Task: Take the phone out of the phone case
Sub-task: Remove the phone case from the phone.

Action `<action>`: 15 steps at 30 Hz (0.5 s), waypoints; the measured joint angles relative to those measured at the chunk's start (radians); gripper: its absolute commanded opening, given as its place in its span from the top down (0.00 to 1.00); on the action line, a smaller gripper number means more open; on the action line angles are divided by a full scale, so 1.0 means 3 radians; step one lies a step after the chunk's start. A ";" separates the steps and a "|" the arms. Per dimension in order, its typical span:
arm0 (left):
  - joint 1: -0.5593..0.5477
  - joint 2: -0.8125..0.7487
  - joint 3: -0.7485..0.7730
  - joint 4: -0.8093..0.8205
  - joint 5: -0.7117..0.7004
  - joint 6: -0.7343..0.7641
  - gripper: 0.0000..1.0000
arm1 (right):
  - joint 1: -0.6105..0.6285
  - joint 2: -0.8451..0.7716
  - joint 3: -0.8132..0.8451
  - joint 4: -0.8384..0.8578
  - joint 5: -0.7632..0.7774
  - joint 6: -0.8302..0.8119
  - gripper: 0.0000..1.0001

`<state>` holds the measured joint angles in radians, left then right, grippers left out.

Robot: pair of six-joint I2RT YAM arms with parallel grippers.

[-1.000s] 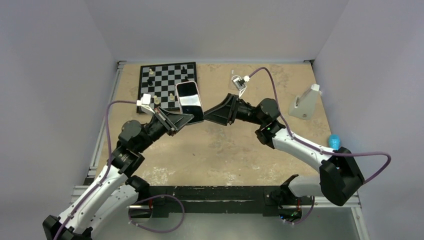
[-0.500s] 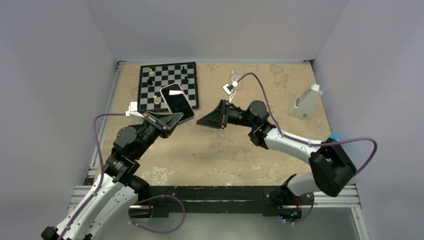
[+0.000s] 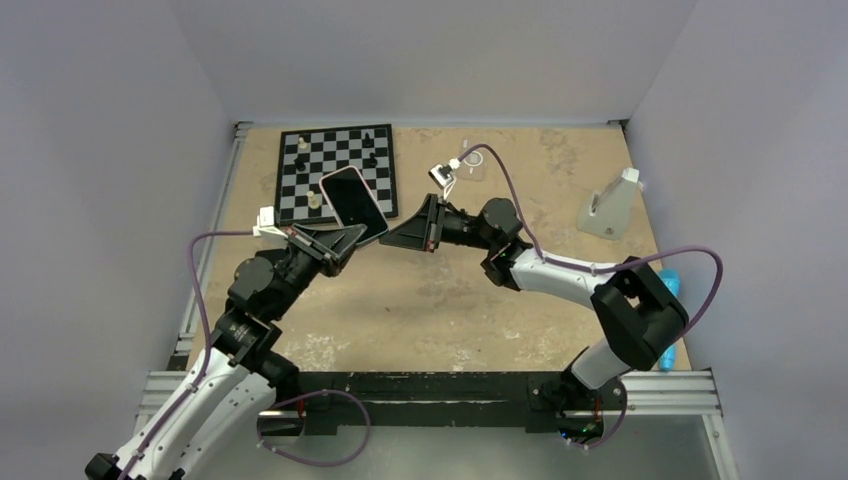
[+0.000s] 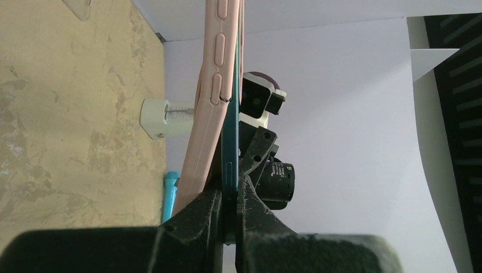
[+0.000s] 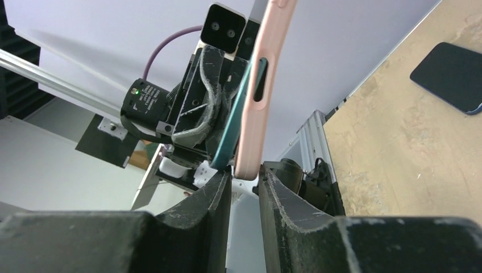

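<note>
The phone (image 3: 352, 200) hangs above the table with its black screen facing up. In the wrist views it has a thin teal edge (image 4: 230, 148). My left gripper (image 4: 229, 193) is shut on that edge. The phone case (image 4: 207, 114) is a soft pink shell with moulded buttons. It is peeled away from the teal edge along this side. My right gripper (image 5: 245, 173) comes in from the right (image 3: 392, 238). Its fingertips close on the lower end of the pink phone case (image 5: 261, 74), with the phone's teal edge (image 5: 236, 122) just outside the left finger.
A chessboard (image 3: 335, 165) with a few pieces lies behind the phone. A clear shell with a white ring (image 3: 470, 165) lies at the back centre. A white stand (image 3: 608, 210) and a blue object (image 3: 668, 283) are at the right. A dark phone (image 5: 449, 77) lies flat on the table.
My left arm tilted the phone flatter and drew it left, then held still. My right gripper followed leftward to the phone and narrowed its jaws onto the pink case's end.
</note>
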<state>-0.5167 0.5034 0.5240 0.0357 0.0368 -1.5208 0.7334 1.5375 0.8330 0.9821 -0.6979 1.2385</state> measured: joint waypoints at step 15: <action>0.0066 -0.0024 -0.0052 0.0207 -0.0144 -0.0092 1.00 | 0.0067 0.0272 0.0305 0.0032 0.0187 0.0107 1.00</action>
<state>-0.4969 0.4961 0.5083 0.0978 -0.0063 -1.5482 0.7536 1.6192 0.9245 0.9916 -0.6418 1.2705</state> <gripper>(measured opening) 0.099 0.071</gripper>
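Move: The phone case's middle lies about 7 cm ahead and 5 cm left of the right hand, nearly level; its near corner is already between the open fingers. It is some 5 cm ahead and 2 cm left of the left hand, which holds the phone. From the right hand, the chessboard lies about 15 cm ahead, 13 cm left, and the black phone some 5 cm back, 25 cm left, both roughly 20 cm below. Right fingers close, pinching the case's near corner, reaching some 2 cm left and forward; left keeps its hold, drifting 1 cm left and up. ##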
